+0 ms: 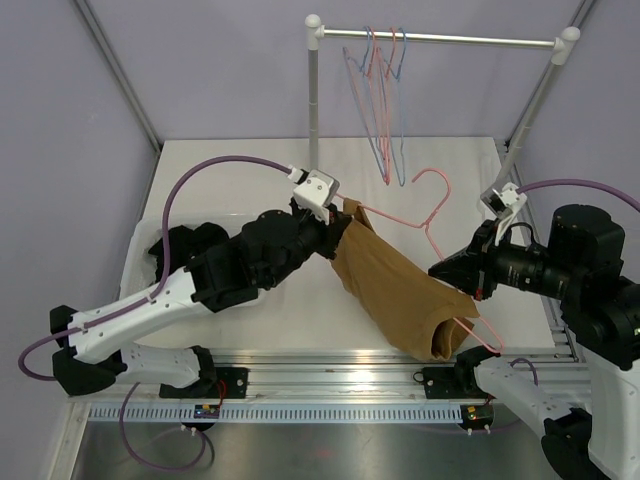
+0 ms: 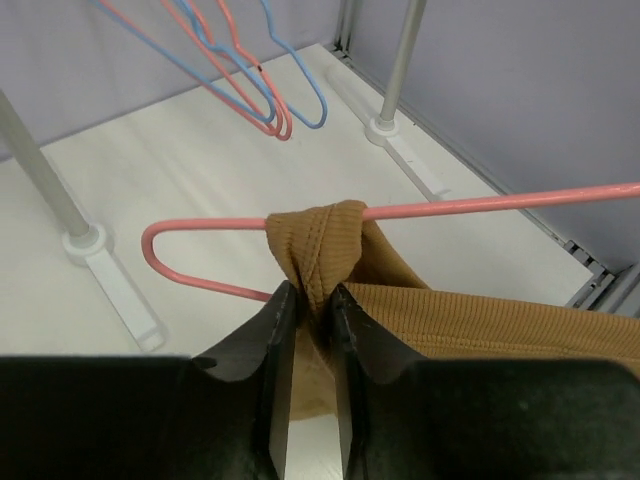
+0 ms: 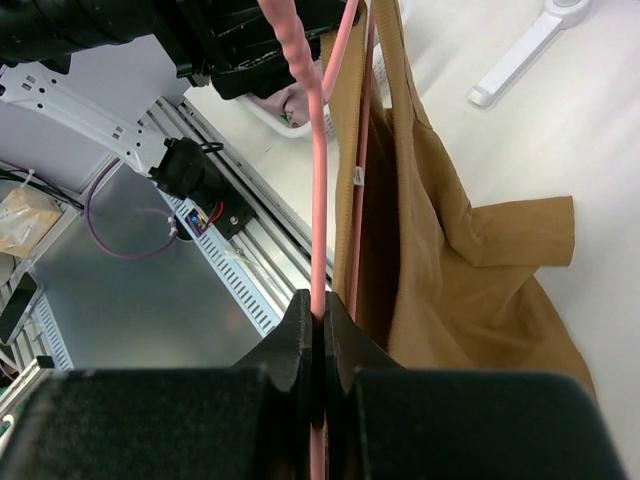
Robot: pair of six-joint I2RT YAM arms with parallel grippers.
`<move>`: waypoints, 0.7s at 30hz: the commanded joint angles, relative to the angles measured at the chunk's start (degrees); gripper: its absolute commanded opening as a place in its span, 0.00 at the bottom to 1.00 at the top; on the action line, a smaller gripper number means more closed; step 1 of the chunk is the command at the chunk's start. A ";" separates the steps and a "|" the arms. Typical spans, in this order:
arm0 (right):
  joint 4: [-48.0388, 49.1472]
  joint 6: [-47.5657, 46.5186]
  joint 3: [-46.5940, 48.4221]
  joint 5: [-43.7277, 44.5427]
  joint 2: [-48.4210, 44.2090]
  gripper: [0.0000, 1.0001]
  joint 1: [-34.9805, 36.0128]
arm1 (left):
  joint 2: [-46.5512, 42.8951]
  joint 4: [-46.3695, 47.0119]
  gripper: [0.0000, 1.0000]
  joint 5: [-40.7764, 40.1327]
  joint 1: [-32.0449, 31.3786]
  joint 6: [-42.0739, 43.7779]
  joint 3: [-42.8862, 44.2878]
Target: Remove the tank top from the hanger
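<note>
A tan ribbed tank top (image 1: 400,295) hangs on a pink wire hanger (image 1: 432,212) held above the table. My left gripper (image 1: 335,232) is shut on the bunched strap of the tank top (image 2: 318,245) where it wraps the hanger's arm (image 2: 480,206). In the left wrist view the jaws (image 2: 310,296) pinch that fabric just below the wire. My right gripper (image 1: 447,268) is shut on the hanger's wire (image 3: 318,200), which runs straight up from between its jaws (image 3: 320,312). The tank top (image 3: 450,230) drapes to the right of that wire.
A clothes rail (image 1: 440,38) at the back holds several pink and blue hangers (image 1: 380,90). Its posts and feet (image 2: 85,240) stand on the white table. A bin (image 1: 150,250) with dark clothing sits at the left under my left arm. The metal rail (image 1: 330,365) runs along the near edge.
</note>
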 commanded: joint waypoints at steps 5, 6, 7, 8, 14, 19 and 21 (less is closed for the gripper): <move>3.85 -1.17 0.39 -1.71 0.07 0.00 0.84 | -2.55 0.72 0.00 -6.90 1.45 -3.01 -1.10; 3.76 -1.26 0.04 -2.06 -0.54 0.00 1.19 | -2.72 -0.42 0.00 -10.83 2.59 -4.06 -1.01; 3.67 -1.70 -0.66 -2.41 -0.72 0.00 1.45 | -3.07 -2.00 0.00 -11.74 3.38 -6.25 -1.01; 3.58 -1.79 -0.93 -2.42 -0.98 0.00 1.63 | -3.51 -2.88 0.00 -12.88 4.43 -7.66 -1.36; 2.79 -3.37 -1.99 -3.20 -1.33 0.00 4.35 | -10.27 -8.07 0.00 -13.51 16.12 -18.83 -6.28; 4.46 -6.01 -2.69 -11.28 -1.77 0.00 4.71 | -12.13 -9.12 0.00 -10.09 21.14 -21.30 -8.48; 8.05 -5.49 -3.38 -9.72 -2.65 0.00 4.71 | -12.13 -7.82 0.00 -4.24 21.14 -18.60 -8.74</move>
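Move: The tank top's strap is already between the left hand's fingers, bunched on the pink hanger's arm. The hanger's free end lies about 5 cm ahead and 5 cm to the left, its neck some 13 cm to the right and 2 cm back, both roughly level. The basket is about 37 cm left, 10 cm farther out and 35 cm below. From the right hand, which holds the hanger near its neck, the strap lies some 14 cm left and 10 cm ahead, about level. The left fingers finish closing on the brown tank top's strap, pinching it, and after a slow start the left hand draws it off past the hanger's free end, going some 13 cm left with about 6 cm forward and swinging roughly 30 degrees counter-clockwise. The right hand keeps its grip on the pink hanger beside the neck as the counter-hold, drifting only about 2 cm left and turning some 10 degrees counter-clockwise. ##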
